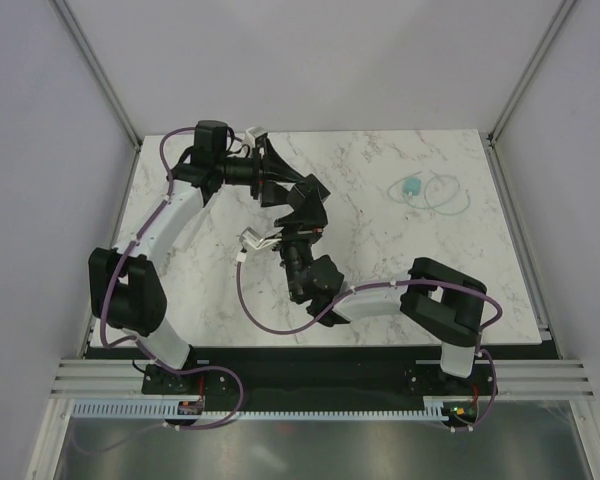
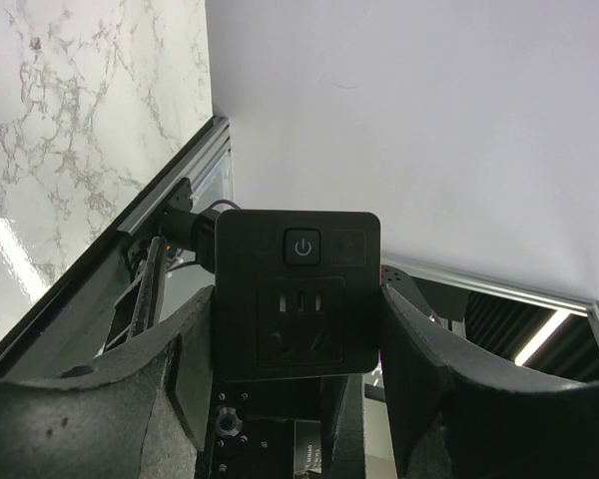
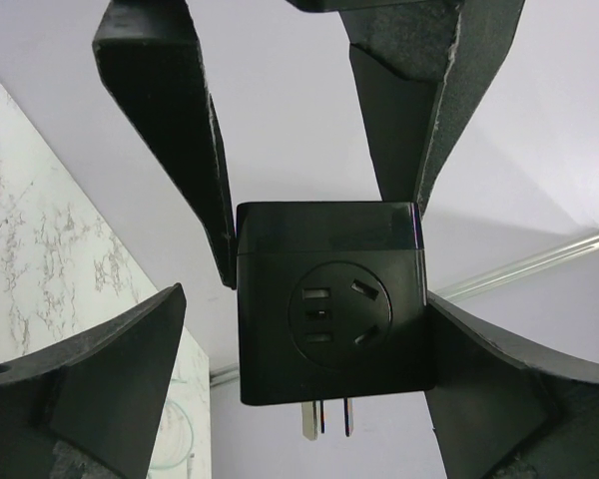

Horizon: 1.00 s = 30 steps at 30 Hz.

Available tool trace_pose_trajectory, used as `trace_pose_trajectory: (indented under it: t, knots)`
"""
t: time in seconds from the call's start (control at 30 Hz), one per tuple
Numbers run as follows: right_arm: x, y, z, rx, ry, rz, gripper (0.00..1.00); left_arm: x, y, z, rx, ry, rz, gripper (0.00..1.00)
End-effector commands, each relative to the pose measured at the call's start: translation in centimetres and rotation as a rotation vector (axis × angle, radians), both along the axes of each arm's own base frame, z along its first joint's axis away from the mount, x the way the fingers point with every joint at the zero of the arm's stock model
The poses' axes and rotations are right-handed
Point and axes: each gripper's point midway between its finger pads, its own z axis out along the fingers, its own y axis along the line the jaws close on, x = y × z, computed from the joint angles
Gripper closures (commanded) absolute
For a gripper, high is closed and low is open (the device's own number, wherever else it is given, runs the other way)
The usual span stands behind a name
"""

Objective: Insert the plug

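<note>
A black cube-shaped plug adapter is held up off the table with my left gripper shut on its two sides. The left wrist view shows a face with a power button and a socket. In the right wrist view another socket face of the cube shows, with metal prongs sticking out below it. My right gripper stands open around the cube; its left finger is clear of it and its right finger sits close to the cube's edge. In the top view the two grippers meet above the table's middle.
A small teal piece with a loop of clear cable lies on the marble table at the back right. White walls and metal frame posts close in the table.
</note>
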Motion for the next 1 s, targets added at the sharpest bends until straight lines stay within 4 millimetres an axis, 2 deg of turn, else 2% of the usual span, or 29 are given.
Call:
trace_pose_trajectory:
  t: [0.0,0.13,0.27,0.53,0.6,0.67,0.7,0.73,0.77,0.8,0.83,0.87,0.9,0.93,0.97]
  knots:
    - [-1.6,-1.9,0.3,0.229,-0.083,-0.001,0.02,1.9,0.6,4.8,-0.089,-0.057,0.027,0.98]
    - [-1.6,-2.1,-0.8,0.21,-0.067,-0.014,0.02,2.9,0.5,5.8,-0.1,-0.074,0.03,0.98]
    - [-1.6,-2.2,-0.9,0.225,-0.056,-0.03,0.02,3.9,0.5,5.7,-0.099,-0.078,0.04,0.98]
    - [-1.3,-2.6,-0.9,0.278,-0.04,-0.055,0.02,5.9,0.9,4.2,-0.08,-0.081,0.072,0.98]
    - [-1.1,-2.8,-1.4,0.302,-0.011,-0.074,0.02,6.6,1.1,3.8,-0.075,-0.094,0.076,0.98]
    - [-0.7,-3.2,-2.0,0.4,0.037,-0.091,0.02,7.3,1.6,3.6,-0.071,-0.106,0.09,0.98]
    - [-0.4,-3.1,-2.7,0.379,0.077,-0.103,0.02,7.6,1.8,3.9,-0.069,-0.131,0.098,0.98]
    - [0.0,-3.4,-3.0,0.419,0.103,-0.111,0.02,8.2,2.4,3.9,-0.065,-0.144,0.116,0.98]
    - [0.2,-3.9,-2.5,0.583,0.128,-0.099,0.02,8.4,2.7,4.3,-0.063,-0.164,0.127,0.98]
    - [0.7,-3.5,-3.8,0.529,0.203,-0.11,0.02,8.6,3.0,4.5,-0.059,-0.188,0.136,0.98]
    - [1.6,-4.2,-4.0,0.572,0.237,-0.122,0.02,8.8,3.6,5.0,-0.057,-0.213,0.151,0.98]
    - [2.2,-3.0,-3.1,0.832,0.296,-0.001,0.02,8.9,3.9,5.5,-0.055,-0.239,0.16,0.98]
    - [2.6,-3.2,-4.4,0.777,0.425,-0.024,0.02,8.9,4.1,5.8,-0.049,-0.271,0.165,0.98]
    - [4.4,-4.7,-4.3,0.876,0.475,-0.02,0.02,9.0,4.4,6.0,-0.045,-0.289,0.173,0.98]
    - [4.6,-5.4,-2.4,1.016,0.509,0.043,0.02,8.8,4.6,6.6,-0.042,-0.32,0.183,0.98]
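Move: The teal plug lies on the table roughly 23 cm ahead of the right hand, 28 cm to its right and 19 cm below. Its coiled cable is centred about 8 cm farther right than the plug and 2 cm nearer the bases. The black socket cube, already gripped by the left hand, sits right between the right hand's open fingers. From the left hand the plug is some 23 cm ahead, 29 cm right and 21 cm below. Forward goes the left hand, some 9 cm, keeping its grip on the socket cube and easing left and slightly up near the end, drawing it out from between the right fingers. The right hand, fingers still wide open, first sinks about 6 cm, then swings right and forward towards the plug, rising a little, its left side rolling up roughly 30 degrees as it tips downward. ##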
